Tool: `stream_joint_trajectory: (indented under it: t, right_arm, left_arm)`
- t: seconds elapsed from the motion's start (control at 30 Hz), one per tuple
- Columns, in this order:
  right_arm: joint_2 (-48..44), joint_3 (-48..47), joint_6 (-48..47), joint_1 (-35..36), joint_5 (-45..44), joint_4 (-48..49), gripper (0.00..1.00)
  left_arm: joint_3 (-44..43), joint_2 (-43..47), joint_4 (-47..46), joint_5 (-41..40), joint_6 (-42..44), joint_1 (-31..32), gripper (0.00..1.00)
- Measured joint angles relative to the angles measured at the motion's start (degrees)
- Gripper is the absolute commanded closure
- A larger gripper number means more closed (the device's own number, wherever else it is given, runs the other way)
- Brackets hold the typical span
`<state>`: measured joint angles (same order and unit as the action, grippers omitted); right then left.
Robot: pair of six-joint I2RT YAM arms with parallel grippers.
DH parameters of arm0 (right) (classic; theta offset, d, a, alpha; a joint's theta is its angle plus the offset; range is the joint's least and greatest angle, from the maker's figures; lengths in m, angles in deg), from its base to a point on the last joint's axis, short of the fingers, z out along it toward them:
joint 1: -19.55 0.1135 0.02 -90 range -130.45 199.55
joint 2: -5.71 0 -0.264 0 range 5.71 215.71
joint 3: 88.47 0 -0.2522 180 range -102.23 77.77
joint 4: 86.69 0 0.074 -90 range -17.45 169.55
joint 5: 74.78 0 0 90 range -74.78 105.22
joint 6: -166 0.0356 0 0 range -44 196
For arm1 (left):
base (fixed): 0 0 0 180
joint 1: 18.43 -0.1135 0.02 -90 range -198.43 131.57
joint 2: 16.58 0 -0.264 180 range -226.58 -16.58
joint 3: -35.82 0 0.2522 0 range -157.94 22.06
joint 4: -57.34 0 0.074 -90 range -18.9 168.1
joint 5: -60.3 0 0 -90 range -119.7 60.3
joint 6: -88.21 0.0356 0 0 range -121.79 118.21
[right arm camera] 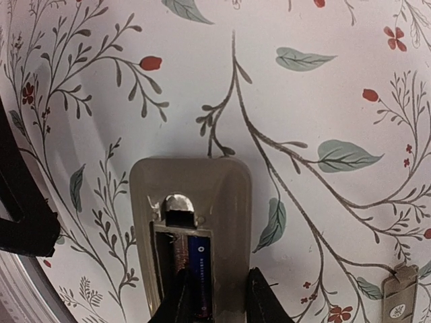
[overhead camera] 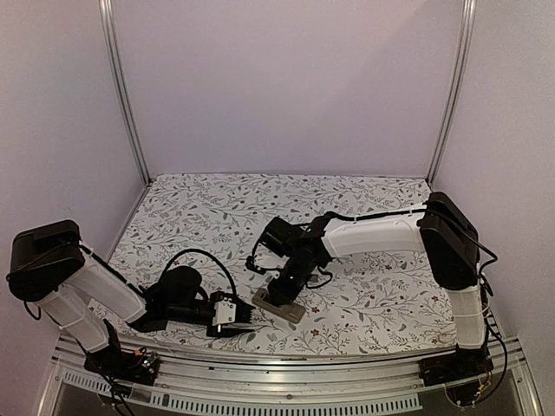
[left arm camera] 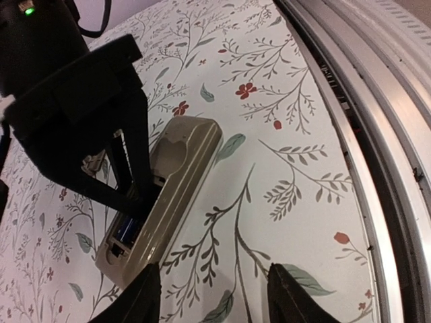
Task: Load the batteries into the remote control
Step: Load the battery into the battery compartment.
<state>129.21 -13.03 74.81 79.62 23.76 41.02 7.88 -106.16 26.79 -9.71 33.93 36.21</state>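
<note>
The remote control (right arm camera: 192, 192) lies back up on the floral cloth, its greyish-tan shell (left arm camera: 182, 168) showing the dark battery recess. Two batteries lie side by side in the recess, a blue one (right arm camera: 200, 266) and a coppery one (right arm camera: 180, 250). My right gripper (right arm camera: 220, 299) stands over the remote (overhead camera: 279, 306). Its left finger rests in the recess on the coppery cell, its right finger just outside the remote's side wall. Whether the jaws press on anything does not show. My left gripper (left arm camera: 215, 296) hovers low beside the remote, open, with only cloth between its fingers.
A small tan piece (right arm camera: 397, 299) lies on the cloth to the right of the remote. The metal rail (left arm camera: 377, 134) of the table's near edge runs close by the left gripper. Walls enclose the table on three sides.
</note>
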Motion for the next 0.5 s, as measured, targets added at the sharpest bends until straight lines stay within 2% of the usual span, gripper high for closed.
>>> stream_joint_trajectory:
  t: [0.23, 0.5]
  right_arm:
    - [-0.83, 1.68, -1.46, -0.07, 0.20, 1.64, 1.00]
    - [-3.45, 6.58, -4.81, -0.11, -0.09, 6.23, 1.00]
  left_arm:
    - [-0.28, 3.37, 0.81, -2.01, -2.60, -0.28, 0.48]
    - [-6.49, 12.11, 12.00, 1.07, -5.22, -6.82, 0.48]
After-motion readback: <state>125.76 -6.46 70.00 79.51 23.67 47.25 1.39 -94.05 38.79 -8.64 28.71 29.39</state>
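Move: The remote lies battery-end nearest the left gripper, its middle some 4 cm ahead of that hand, 6 cm to its right and 2 cm lower. The right fingers are already down in its battery compartment on the blue battery, about 1 cm below their hand point; the remote's middle is about 1 cm back and 1 cm to the right of them, 1 cm down. The battery cover lies roughly 7 cm ahead and 6 cm to the right of the right hand. Lift the left gripper away from the remote, about 7 cm up and some 5 cm forward beside the right gripper, tipping its fingertips up a little, turning it slightly counter-clockwise and leaving the fingers half open. Keep the right fingers closed on the blue battery in the compartment, easing them barely half a centimetre to the right with a small counter-clockwise turn. ##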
